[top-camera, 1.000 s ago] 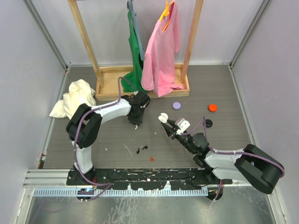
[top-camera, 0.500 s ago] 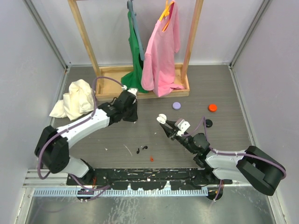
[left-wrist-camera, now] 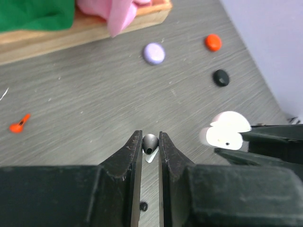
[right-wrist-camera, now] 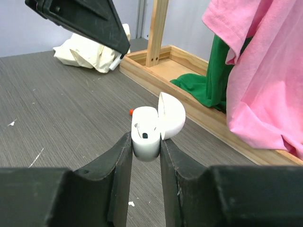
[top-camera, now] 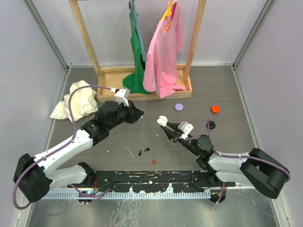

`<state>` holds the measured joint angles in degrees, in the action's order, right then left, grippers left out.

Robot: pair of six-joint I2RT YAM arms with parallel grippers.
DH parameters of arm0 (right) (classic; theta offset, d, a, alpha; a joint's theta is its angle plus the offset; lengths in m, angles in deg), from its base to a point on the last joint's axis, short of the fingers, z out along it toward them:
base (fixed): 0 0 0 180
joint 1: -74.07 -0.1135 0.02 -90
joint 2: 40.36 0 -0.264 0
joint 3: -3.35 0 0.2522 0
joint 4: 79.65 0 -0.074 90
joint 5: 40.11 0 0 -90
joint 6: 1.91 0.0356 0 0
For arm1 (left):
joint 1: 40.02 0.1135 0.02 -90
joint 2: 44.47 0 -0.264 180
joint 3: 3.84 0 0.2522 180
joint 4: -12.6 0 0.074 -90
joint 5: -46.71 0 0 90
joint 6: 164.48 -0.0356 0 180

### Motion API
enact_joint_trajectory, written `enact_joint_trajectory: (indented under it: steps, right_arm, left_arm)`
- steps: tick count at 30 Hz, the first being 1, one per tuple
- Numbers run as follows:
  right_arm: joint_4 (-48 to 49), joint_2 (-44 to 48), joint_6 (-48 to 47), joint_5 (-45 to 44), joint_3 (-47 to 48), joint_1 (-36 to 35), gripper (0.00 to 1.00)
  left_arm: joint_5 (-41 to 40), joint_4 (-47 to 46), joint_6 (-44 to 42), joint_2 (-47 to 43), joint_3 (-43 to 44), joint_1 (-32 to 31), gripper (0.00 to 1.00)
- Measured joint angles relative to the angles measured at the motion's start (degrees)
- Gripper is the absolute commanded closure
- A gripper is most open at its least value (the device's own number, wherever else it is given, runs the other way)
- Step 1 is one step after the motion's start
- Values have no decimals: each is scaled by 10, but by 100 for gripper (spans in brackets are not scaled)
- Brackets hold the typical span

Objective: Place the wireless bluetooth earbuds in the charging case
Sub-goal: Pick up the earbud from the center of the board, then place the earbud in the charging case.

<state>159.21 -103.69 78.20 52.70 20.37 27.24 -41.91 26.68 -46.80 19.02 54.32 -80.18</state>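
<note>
My left gripper (left-wrist-camera: 150, 143) is shut on a small earbud (left-wrist-camera: 150, 141) with a grey tip and a white stem, held at the fingertips above the table. In the top view the left gripper (top-camera: 140, 114) points right, a short gap from the white charging case (top-camera: 162, 121). My right gripper (right-wrist-camera: 146, 144) is shut on the case (right-wrist-camera: 146, 137), held upright off the table with its lid (right-wrist-camera: 173, 115) swung open. A dark spot shows inside the case's mouth. In the left wrist view the case (left-wrist-camera: 226, 131) sits to the right of my fingers.
A purple disc (top-camera: 179, 107), an orange disc (top-camera: 215, 109) and a black disc (top-camera: 211, 125) lie to the right. Small black bits (top-camera: 143, 152) and a red bit (top-camera: 153, 161) lie near the front. A wooden rack (top-camera: 113, 90) with hanging green and pink garments stands behind, with a white cloth (top-camera: 78, 100) at the left.
The left arm has swung up and to the left, and its gripper has turned to point right at the case, still gripping the earbud. The right gripper and case barely shifted left.
</note>
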Motion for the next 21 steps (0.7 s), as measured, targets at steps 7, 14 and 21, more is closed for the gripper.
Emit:
enact_joint_trajectory:
  steps: [7, 14, 21]
  right_arm:
    - [10, 0, 11, 9, 0, 0, 99]
    - [26, 10, 27, 14, -1, 0, 99]
    - [41, 20, 39, 14, -2, 0, 99]
  left_arm:
    - [41, -137, 4, -15, -45, -16, 91]
    - [77, -242, 4, 3, -57, -48, 92]
    - [94, -302, 2, 29, -63, -76, 92]
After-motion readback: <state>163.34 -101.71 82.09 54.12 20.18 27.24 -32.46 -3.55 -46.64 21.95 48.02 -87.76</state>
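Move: The white earbud is already pinched in the left fingers; the case, held in the right fingertips, lies about 10 cm to the left hand's right, some 2 cm back and roughly level with it. From the right hand the earbud is about 11 cm left and 3 cm ahead. On the board some 19 cm below the left hand, the purple disc lies about 11 cm ahead and 17 cm right, the orange piece some 8 cm ahead and 6 cm left. Rightward, rising and drawing back, the left hand carries the earbud about 7 cm across and 5 cm up towards the case, levelling its downward-pointing fingers and swinging clockwise some 15 degrees, its grip unchanged. The right hand keeps hold of the case and lifts it nearly 3 cm, mostly in the later part, tilting slightly. ##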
